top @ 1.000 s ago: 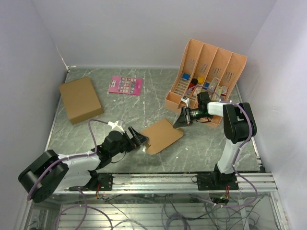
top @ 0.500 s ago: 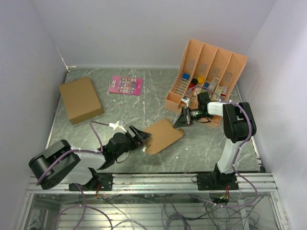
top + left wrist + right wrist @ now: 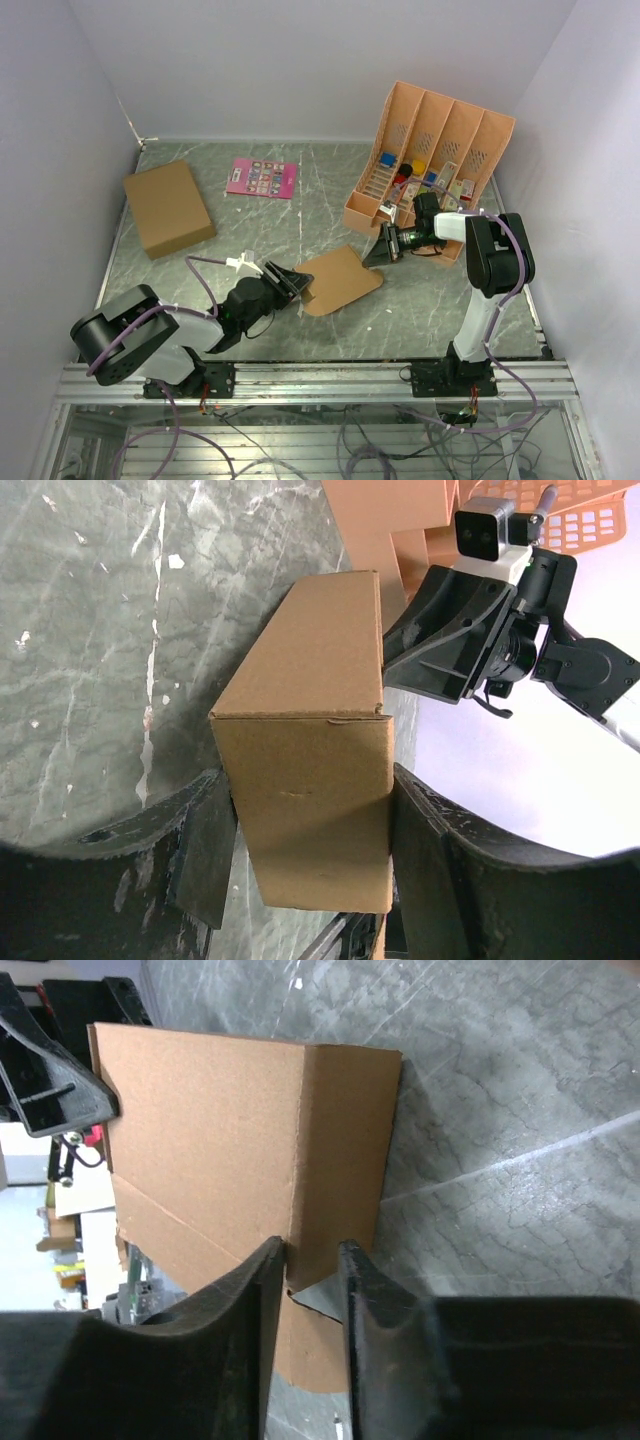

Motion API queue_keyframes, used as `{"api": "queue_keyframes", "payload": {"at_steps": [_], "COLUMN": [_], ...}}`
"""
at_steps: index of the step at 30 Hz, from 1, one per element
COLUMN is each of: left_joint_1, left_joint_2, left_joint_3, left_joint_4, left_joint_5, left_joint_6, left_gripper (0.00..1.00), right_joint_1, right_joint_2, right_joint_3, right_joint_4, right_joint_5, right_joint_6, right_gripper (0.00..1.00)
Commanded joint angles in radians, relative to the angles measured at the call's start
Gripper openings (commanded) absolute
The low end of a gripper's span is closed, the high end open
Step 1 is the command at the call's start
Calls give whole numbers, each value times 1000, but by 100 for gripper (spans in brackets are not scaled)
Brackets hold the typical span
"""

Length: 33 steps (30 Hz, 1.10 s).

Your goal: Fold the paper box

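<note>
The paper box [image 3: 340,280] is a brown oblong carton lying on the grey marble table between both arms. My left gripper [image 3: 297,285] holds its near left end. In the left wrist view the carton's end [image 3: 305,810] fills the gap and both fingers [image 3: 205,850] press its sides. My right gripper [image 3: 384,248] is at the far right end. In the right wrist view its jaws [image 3: 310,1250] stand narrowly apart over a creased side panel [image 3: 340,1140], the left finger [image 3: 255,1300] against the crease.
A larger plain brown cardboard box [image 3: 168,207] lies at the back left, with a pink card [image 3: 262,177] near it. An orange slotted file organizer [image 3: 430,160] holding small items stands right behind the right gripper. White walls enclose the table.
My left jaws have closed in from wide open onto the carton's near end, and the left arm has pushed a little forward. The right jaws have parted slightly at the far end.
</note>
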Motion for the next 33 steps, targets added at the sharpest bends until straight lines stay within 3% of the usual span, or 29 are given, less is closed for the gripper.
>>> {"api": "queue_keyframes", "payload": {"at_steps": [1,8,13,22,26,30,31,33], "left_joint_1": [-8,-9,-8,-7,-3,20,30,51], "left_joint_2": [-7,-54,-112,-275,-349,-406,-413,-421], "left_joint_3": [25,16,10,59,90,147,166,203], "left_joint_4": [70,28,-21,-278,-425,-587,-628,-704], "left_joint_5": [-29,-33,-45,-49,-56,-41,-31,-6], "left_joint_6": [-8,-17,-35,-58,-91,-131,-141,-164], "left_gripper": [61,54,52,50,50,49,49,49], "right_joint_1": [2,-14,-46,-61,-52,-32,-27,8], "right_joint_2": [19,-65,-159,-392,-462,-542,-567,-616], "right_joint_3": [13,32,54,52,94,76,58,26], "right_joint_4": [-35,-62,-107,-170,-317,-516,-563,-526], "right_joint_5": [34,34,36,33,-27,-102,-117,-99], "right_joint_6": [-64,-110,-175,-353,-627,-1093,-1212,-1246], "right_gripper": [33,52,57,68,79,99,99,100]}}
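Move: The left gripper already straddles the left end of the paper box, whose middle lies about 9 cm to its right, 1 cm ahead and a little below; the pink card is some 26 cm ahead and 9 cm to the left. From the right fingertips, at the box's right edge, its middle is roughly 7 cm left and 4 cm back, about level; the orange rack stands around 20 cm ahead and 14 cm right. Open the right gripper wide so it comes free of the paper box's right edge, then raise it about 15 cm, up and away from the box, rolling its forward side up some 60 degrees. Keep the left fingers clamped across the box's left end and lift it about 5 cm, almost straight up. ##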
